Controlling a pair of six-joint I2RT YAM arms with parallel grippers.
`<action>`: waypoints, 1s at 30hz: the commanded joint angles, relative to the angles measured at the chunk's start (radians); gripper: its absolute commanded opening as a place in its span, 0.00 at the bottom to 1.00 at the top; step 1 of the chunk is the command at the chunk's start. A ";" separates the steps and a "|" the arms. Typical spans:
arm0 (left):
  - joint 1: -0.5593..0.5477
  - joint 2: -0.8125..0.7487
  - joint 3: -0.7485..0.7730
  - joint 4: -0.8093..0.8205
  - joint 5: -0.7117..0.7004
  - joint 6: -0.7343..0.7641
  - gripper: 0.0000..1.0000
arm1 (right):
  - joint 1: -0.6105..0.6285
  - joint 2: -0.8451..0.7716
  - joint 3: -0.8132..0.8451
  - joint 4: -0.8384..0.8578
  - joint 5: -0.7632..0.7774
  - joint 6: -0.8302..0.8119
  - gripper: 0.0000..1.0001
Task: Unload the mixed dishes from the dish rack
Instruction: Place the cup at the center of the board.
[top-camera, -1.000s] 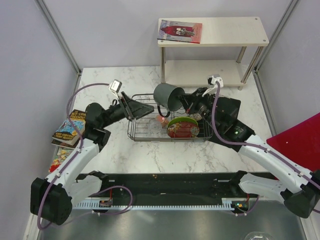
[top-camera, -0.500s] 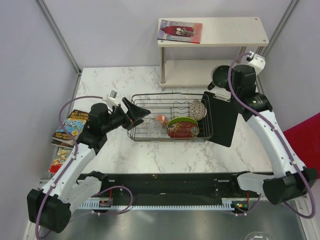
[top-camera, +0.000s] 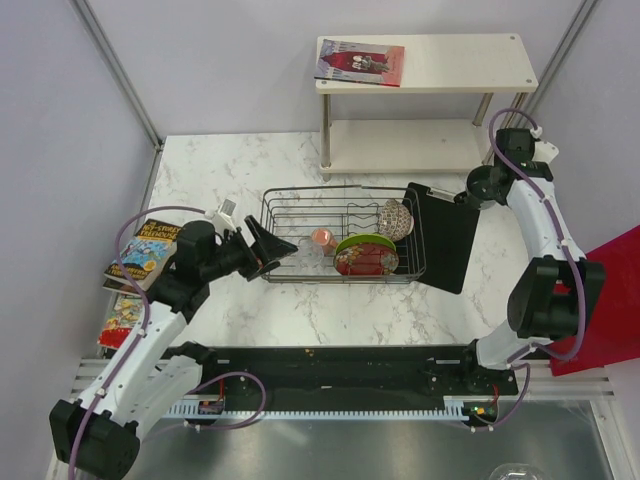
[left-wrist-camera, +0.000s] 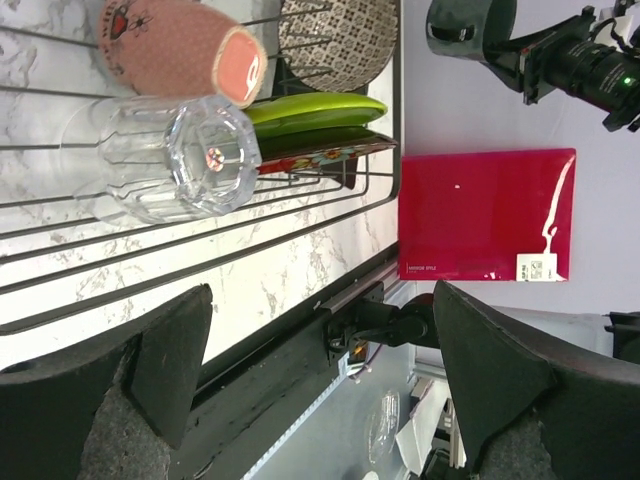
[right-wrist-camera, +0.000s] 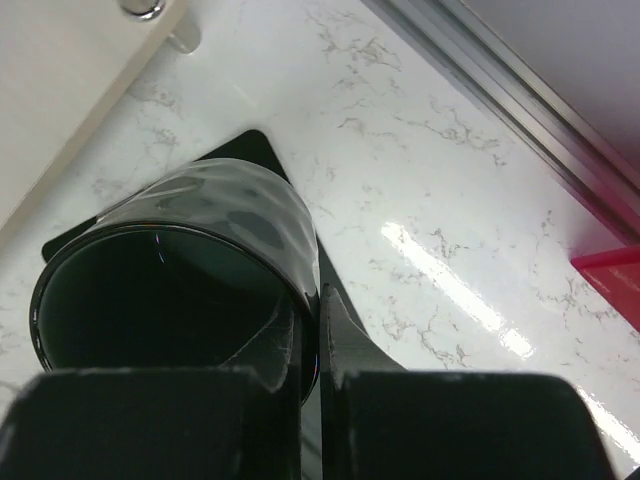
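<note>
The dish rack (top-camera: 285, 212) stands mid-table. It holds the grey-beige bowl (top-camera: 394, 218), the pink cup (top-camera: 322, 239), the lime-green plate (top-camera: 362, 243) and the red dish (top-camera: 366, 263). In the left wrist view the pink cup (left-wrist-camera: 185, 45), bowl (left-wrist-camera: 335, 40), plate (left-wrist-camera: 312, 107) and red dish (left-wrist-camera: 325, 155) lie ahead. My left gripper (top-camera: 276, 248) (left-wrist-camera: 320, 300) is open and empty at the rack's left end. My right gripper (top-camera: 468, 198) (right-wrist-camera: 310, 312) is shut on the rim of the dark green-black cup (right-wrist-camera: 170, 265), above the far corner of the black board (top-camera: 445, 245).
A clear glass (left-wrist-camera: 170, 155) lies in the rack beside the pink cup. Books (top-camera: 140, 255) lie at the left table edge. A two-tier shelf (top-camera: 450, 70) with a book (top-camera: 360, 61) stands at the back. A red board (top-camera: 600, 285) is on the right.
My right arm has carried the dark cup from above the rack to the right, over the black board's far corner. My left gripper has drawn slightly nearer along the rack's left end.
</note>
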 joint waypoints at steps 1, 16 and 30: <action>-0.002 -0.021 -0.020 -0.023 -0.005 0.045 0.97 | -0.055 0.037 0.054 0.020 0.034 0.043 0.00; -0.002 0.002 -0.057 -0.030 -0.034 0.065 0.96 | -0.205 0.275 0.108 0.019 -0.072 0.020 0.00; -0.002 0.012 -0.046 -0.041 -0.059 0.090 0.96 | -0.214 0.309 0.079 0.075 -0.156 0.035 0.49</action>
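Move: The right hand already holds the cup by its rim. The spot it is taken to is bare marble just off the black board's right edge, about 1 cm ahead, 3 cm to the right and 17 cm below. From this hand the board's middle is some 6 cm back and 11 cm left, and the shelf's front right leg stands about 12 cm ahead, 1 cm left. From the left hand the spot lies roughly 18 cm ahead and 60 cm right. Down and to the right, the right hand lowers the cup about 11 cm and carries it some 7 cm past the board's right edge, turning about 10 degrees clockwise and easing to a stop over the marble. Only at the very end do its fingers start to part around the rim. The open left hand sinks some 4 cm by the rack's front left. ##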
